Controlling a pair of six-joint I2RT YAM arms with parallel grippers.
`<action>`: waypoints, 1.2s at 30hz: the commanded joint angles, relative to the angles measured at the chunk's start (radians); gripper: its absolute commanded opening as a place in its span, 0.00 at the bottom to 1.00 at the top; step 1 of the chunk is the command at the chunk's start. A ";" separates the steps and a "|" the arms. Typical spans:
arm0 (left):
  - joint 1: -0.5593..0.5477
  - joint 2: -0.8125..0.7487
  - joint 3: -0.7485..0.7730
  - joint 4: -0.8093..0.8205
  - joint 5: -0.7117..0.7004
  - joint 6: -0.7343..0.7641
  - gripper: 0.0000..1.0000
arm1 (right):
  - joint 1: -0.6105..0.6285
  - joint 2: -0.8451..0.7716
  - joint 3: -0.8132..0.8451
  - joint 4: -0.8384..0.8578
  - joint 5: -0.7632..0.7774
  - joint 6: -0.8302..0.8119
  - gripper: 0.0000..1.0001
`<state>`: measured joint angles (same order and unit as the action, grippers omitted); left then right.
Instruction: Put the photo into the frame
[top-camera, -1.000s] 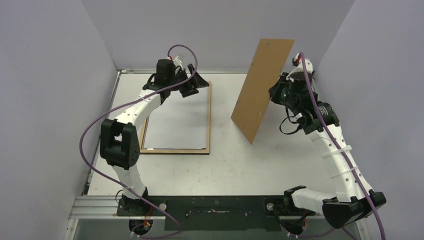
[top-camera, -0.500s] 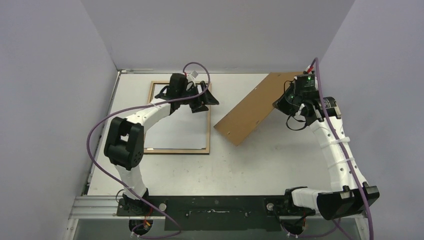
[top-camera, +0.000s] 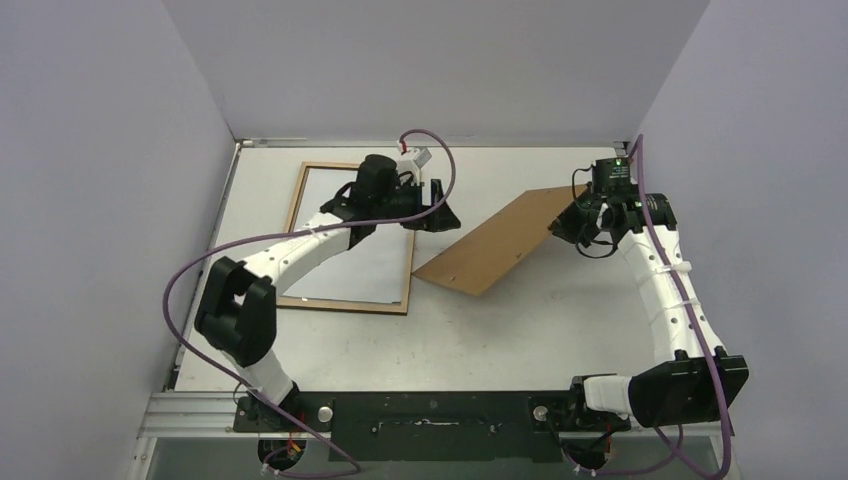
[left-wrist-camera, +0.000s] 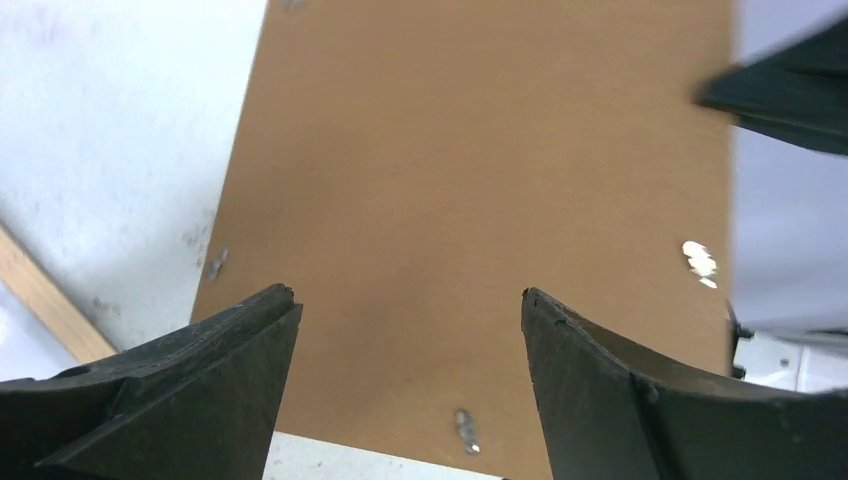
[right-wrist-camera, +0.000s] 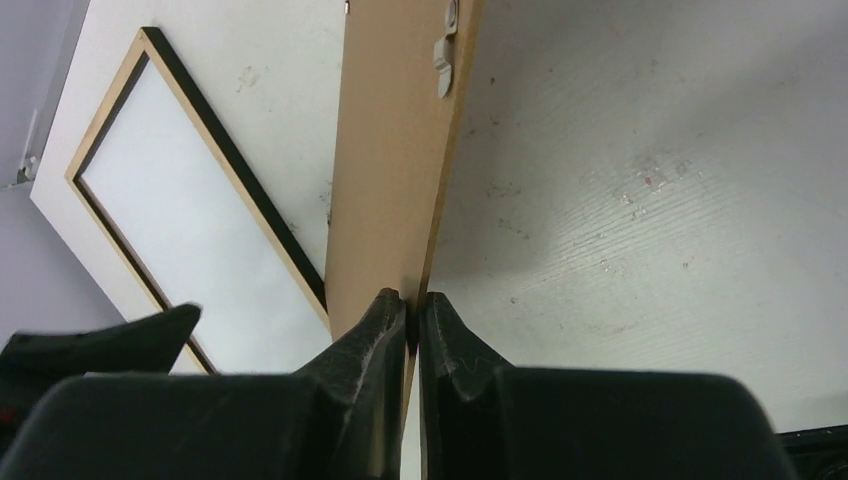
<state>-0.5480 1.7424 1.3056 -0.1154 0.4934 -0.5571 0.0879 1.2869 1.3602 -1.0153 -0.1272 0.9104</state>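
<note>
The frame (top-camera: 342, 304) lies on the table's left half with its light wood back up; its black edge (right-wrist-camera: 240, 165) shows in the right wrist view. A plain white sheet (top-camera: 350, 270) fills the opening, and no printed side shows, so I cannot tell whether it is the photo. My right gripper (top-camera: 572, 222) (right-wrist-camera: 412, 298) is shut on the far right edge of a brown backing board (top-camera: 495, 245) (right-wrist-camera: 395, 150), which slopes down to the table beside the frame. My left gripper (top-camera: 440, 212) (left-wrist-camera: 408, 300) hangs open over the board's (left-wrist-camera: 480, 180) left end, holding nothing.
Grey walls close in the table at the back and on both sides. A small metal turn clip (right-wrist-camera: 442, 50) sits near the board's edge. Bare table (top-camera: 520, 330) lies in front of the board, with the arm bases at the near edge.
My right gripper has tipped the board from nearly upright down to a low slope. My left arm has swung from the frame's far end rightward over the board. The frame has turned slightly.
</note>
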 joint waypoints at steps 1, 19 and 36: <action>-0.046 -0.193 -0.008 0.133 -0.039 0.206 0.79 | -0.003 0.011 -0.015 -0.037 0.033 0.029 0.00; -0.507 -0.447 -0.358 0.326 -0.223 0.968 0.71 | -0.028 0.022 -0.053 -0.043 0.022 0.092 0.00; -0.650 -0.329 -0.412 0.526 -0.646 0.997 0.06 | -0.042 0.028 -0.073 -0.023 -0.049 0.130 0.00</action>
<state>-1.1923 1.3945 0.8299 0.3386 -0.0383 0.4446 0.0444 1.3094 1.3025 -1.0096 -0.1516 1.0351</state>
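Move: The near corner of the backing board's raised edge, which my left hand will grip, lies about 17 cm back from that hand, 6 cm to its right and a couple of centimetres above it. The frame's middle is some 20 cm to the left of my left hand, level with it front to back and about 17 cm below. My right hand already grips this same edge; from it the near corner lies about 15 cm left and 11 cm back, at much the same height. I swing my left hand back about 17 cm and 7 cm to the right, first arching up some 13 cm and then sinking almost as far onto the near end of the board's raised edge. On the way I roll the wrist about 75 degrees, clockwise looking along the fingers, and at the end close the open fingers to pinch the edge. My right hand keeps its grip and eases down about 2 cm. ##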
